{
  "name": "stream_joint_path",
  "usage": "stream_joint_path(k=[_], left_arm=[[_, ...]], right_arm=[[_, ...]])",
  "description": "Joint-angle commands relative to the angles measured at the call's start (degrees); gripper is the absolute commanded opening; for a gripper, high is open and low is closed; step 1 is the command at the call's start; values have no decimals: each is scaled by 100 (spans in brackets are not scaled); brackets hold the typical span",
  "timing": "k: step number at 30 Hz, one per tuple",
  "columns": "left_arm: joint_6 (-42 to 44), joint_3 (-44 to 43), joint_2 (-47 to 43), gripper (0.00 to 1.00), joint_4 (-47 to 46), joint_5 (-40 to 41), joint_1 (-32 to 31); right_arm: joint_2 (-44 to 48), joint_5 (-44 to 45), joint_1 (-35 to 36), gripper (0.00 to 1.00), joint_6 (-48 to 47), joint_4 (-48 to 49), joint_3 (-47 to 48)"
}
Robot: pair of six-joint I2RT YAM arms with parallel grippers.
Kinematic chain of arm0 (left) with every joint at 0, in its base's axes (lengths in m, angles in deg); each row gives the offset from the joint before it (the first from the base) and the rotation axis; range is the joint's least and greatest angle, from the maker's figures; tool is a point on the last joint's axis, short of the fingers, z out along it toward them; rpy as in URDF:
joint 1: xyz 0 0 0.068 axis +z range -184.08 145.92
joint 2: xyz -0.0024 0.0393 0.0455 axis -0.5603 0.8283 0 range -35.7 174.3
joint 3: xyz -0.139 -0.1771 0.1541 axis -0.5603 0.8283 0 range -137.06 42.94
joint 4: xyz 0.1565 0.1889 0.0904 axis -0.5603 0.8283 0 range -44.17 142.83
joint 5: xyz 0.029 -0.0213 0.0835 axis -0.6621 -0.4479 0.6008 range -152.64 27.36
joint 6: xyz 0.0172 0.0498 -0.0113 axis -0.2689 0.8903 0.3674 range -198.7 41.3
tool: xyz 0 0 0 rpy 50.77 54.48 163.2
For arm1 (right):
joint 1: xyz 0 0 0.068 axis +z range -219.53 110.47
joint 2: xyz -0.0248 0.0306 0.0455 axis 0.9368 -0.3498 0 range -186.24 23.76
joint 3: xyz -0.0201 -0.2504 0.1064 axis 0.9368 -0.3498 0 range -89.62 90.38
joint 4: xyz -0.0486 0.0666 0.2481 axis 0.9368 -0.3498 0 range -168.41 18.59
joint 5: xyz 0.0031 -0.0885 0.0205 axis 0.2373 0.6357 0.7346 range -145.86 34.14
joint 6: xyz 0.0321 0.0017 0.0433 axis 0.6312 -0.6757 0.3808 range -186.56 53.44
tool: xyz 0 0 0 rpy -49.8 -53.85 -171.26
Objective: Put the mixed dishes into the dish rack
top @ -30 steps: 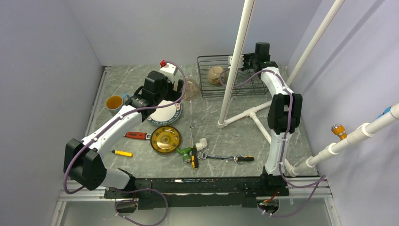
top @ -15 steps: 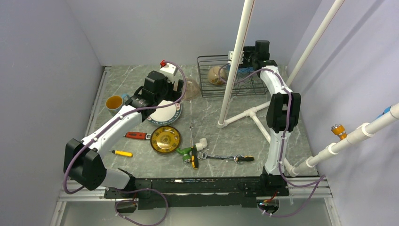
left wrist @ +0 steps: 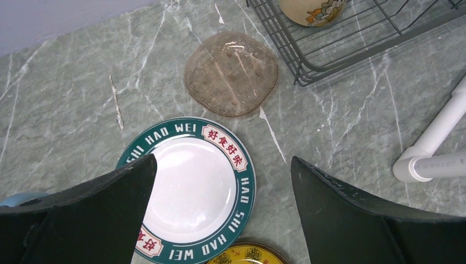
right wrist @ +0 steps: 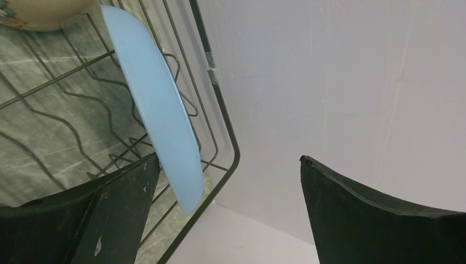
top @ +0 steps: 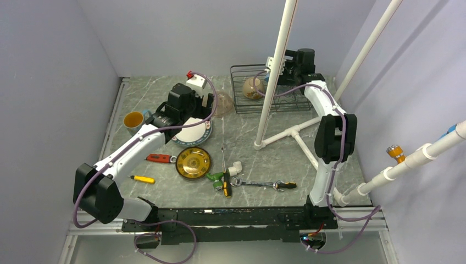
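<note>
The black wire dish rack [top: 247, 104] stands at the back of the table. A whitish bowl [top: 252, 88] lies in it. The light-blue plate [right wrist: 159, 110] stands on edge among the rack's wires [right wrist: 220, 118]. My right gripper [right wrist: 229, 158] is open, its left finger right beside the plate's rim and nothing between the jaws. My left gripper [left wrist: 222, 158] hangs open above the white plate with the green rim [left wrist: 189, 187]. The yellow-centred plate [top: 193, 163] lies nearer the front. The teal mug [top: 134, 121] stands at the left.
A clear brownish square dish [left wrist: 231, 73] lies left of the rack. The white pipe frame [top: 275, 71] rises just in front of the rack. Screwdrivers [top: 158, 158] and a wrench [top: 264, 184] lie near the front edge. Walls close in on three sides.
My right gripper has opened and let go of the light-blue plate, which now stands in the rack. The left arm has not moved.
</note>
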Motion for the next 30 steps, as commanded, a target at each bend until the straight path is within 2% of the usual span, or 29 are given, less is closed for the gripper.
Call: stream_joint_path(k=[1,7,14,17,20,23,28,30], left_arm=[[89,38,-250,98,-312,-2,-34],[29,28,-323,98,-305,39,-42],[-84,-7,-457,99,-220,29,-38],[-180,-45,-533,99,-125,53,-38],[-228,-43,-651,99,-73,41,-43],[-337,-9,-775,99,-39,114,-43],[-863,-52,-1032,99,392,-4,-7],[-1146,18,-1174,99,576,-176,61]], right_arm=[[481,209,72,100,312,116,-252],[1057,297,66,100,1118,220,-919],[2000,513,69,100,2753,599,-1998],[2433,1143,57,100,3904,951,-2429],[2877,1629,61,100,5598,992,-2730],[3337,1334,69,100,6733,775,-3100],[4044,1814,70,100,9101,237,-3507],[4282,1117,67,100,9620,224,-3728]])
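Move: The blue plate stands in the rack about 2 cm ahead of the right hand point, 6 cm to its left and 10 cm below; the bowl sits some 11 cm farther left and 7 cm nearer than that plate. From the left hand, the white plate lies about 2 cm back and 8 cm left, the clear dish roughly 10 cm ahead and 4 cm right, both some 22 cm below. Back the empty right gripper about 17 cm away from the blue plate and out over the rack's near side, fingers kept wide open, dipping slightly before climbing; as you withdraw, roll its left side up some 60 degrees and swing it clockwise about 40. Meanwhile lift the open left gripper about 5 cm off the dishes, easing it slightly back and left late on. ##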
